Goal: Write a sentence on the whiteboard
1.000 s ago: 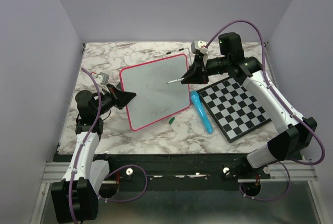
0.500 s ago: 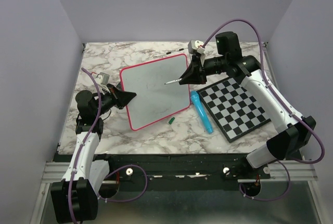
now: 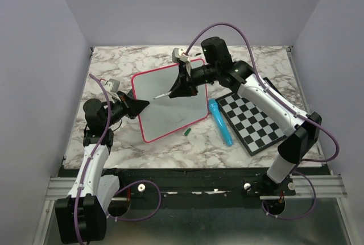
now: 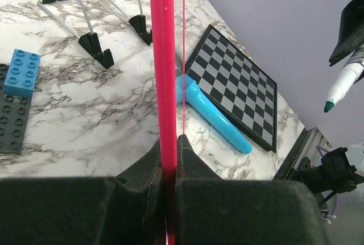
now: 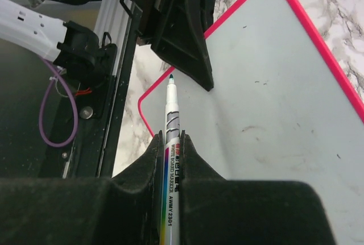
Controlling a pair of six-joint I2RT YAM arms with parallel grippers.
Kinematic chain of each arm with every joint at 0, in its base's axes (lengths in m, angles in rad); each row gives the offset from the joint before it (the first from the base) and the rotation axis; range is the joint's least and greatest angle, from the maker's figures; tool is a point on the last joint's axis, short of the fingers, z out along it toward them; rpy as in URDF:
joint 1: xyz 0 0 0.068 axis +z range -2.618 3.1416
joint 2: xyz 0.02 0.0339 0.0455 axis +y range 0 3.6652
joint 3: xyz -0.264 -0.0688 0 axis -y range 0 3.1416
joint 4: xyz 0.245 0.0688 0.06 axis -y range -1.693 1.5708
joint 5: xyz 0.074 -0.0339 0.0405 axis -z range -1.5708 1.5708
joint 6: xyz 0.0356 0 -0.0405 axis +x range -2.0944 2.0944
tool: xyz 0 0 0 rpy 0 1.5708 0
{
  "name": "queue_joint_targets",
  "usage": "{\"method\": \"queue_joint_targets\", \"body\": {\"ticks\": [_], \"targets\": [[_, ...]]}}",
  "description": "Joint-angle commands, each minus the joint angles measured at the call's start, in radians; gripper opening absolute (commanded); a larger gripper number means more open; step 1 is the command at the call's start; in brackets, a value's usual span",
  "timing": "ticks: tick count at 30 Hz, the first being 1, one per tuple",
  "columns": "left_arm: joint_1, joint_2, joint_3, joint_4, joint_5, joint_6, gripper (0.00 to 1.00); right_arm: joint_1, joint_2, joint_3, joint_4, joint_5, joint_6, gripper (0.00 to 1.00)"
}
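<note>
The whiteboard (image 3: 173, 104), glossy white with a pink-red frame, is held tilted above the table's middle. No sentence shows on its face (image 5: 273, 103), only a few faint dark specks. My left gripper (image 3: 142, 104) is shut on the board's left edge, which appears edge-on as a pink bar (image 4: 164, 57) between the jaws (image 4: 169, 148). My right gripper (image 3: 177, 88) is shut on a white marker (image 5: 172, 108) with a green tip. The tip (image 3: 156, 96) hangs over the board's left part, near the left gripper and apart from the surface.
A cyan cylinder (image 3: 220, 122) lies right of the whiteboard, beside a black-and-white checkered board (image 3: 256, 117). A small green cap (image 3: 186, 132) lies by the whiteboard's near edge. A wire stand (image 4: 91, 23) and a blue brick (image 4: 20, 71) on a dark plate sit behind.
My right arm has swung left with the marker, from the whiteboard's right edge to over its left part. The left arm and the board have stayed put.
</note>
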Motion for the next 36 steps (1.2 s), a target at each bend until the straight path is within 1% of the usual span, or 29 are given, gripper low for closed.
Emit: {"method": "queue_joint_targets", "body": {"ticks": [1, 5, 10, 16, 22, 31, 36], "targets": [[-0.014, 0.002, -0.003, 0.080, -0.028, 0.011, 0.00, 0.026, 0.045, 0.094, 0.041, 0.039, 0.068, 0.01], [-0.019, 0.009, -0.003, 0.076, -0.028, 0.016, 0.00, 0.040, 0.103, 0.112, 0.050, 0.071, 0.095, 0.01], [-0.020, 0.007, -0.005, 0.077, -0.025, 0.023, 0.00, 0.040, 0.111, 0.100, 0.116, 0.108, 0.160, 0.01], [-0.022, 0.009, -0.005, 0.080, -0.019, 0.023, 0.00, 0.036, 0.130, 0.097, 0.151, 0.151, 0.213, 0.01], [-0.025, 0.010, -0.007, 0.086, -0.014, 0.023, 0.00, 0.004, 0.134, 0.074, 0.193, 0.103, 0.272, 0.01], [-0.027, 0.013, -0.007, 0.092, -0.010, 0.023, 0.00, -0.016, 0.179, 0.065, 0.230, 0.077, 0.342, 0.01], [-0.027, 0.013, -0.007, 0.094, -0.007, 0.023, 0.00, -0.021, 0.189, 0.063, 0.239, 0.068, 0.351, 0.01]]}}
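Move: Near the whiteboard's top left corner, the spot the marker is taken to lies about 6 cm ahead of the right hand, 11 cm to its left and 4 cm below. The board's middle is roughly 5 cm ahead, 1 cm left and 10 cm down; the left fingertips gripping its edge are some 2 cm ahead, 11 cm left and 8 cm lower. From the left hand that spot is about 4 cm ahead, 2 cm right and 5 cm up. Carrying the marker still pinched in its fingers, the right hand swings about 3 cm left while going forward. It then continues forward, some 6 cm in all, and finally dips 2 cm, turning about 10 degrees clockwise, to bring the green tip in onto the whiteboard's upper left. The left hand keeps holding the board by its left edge. ##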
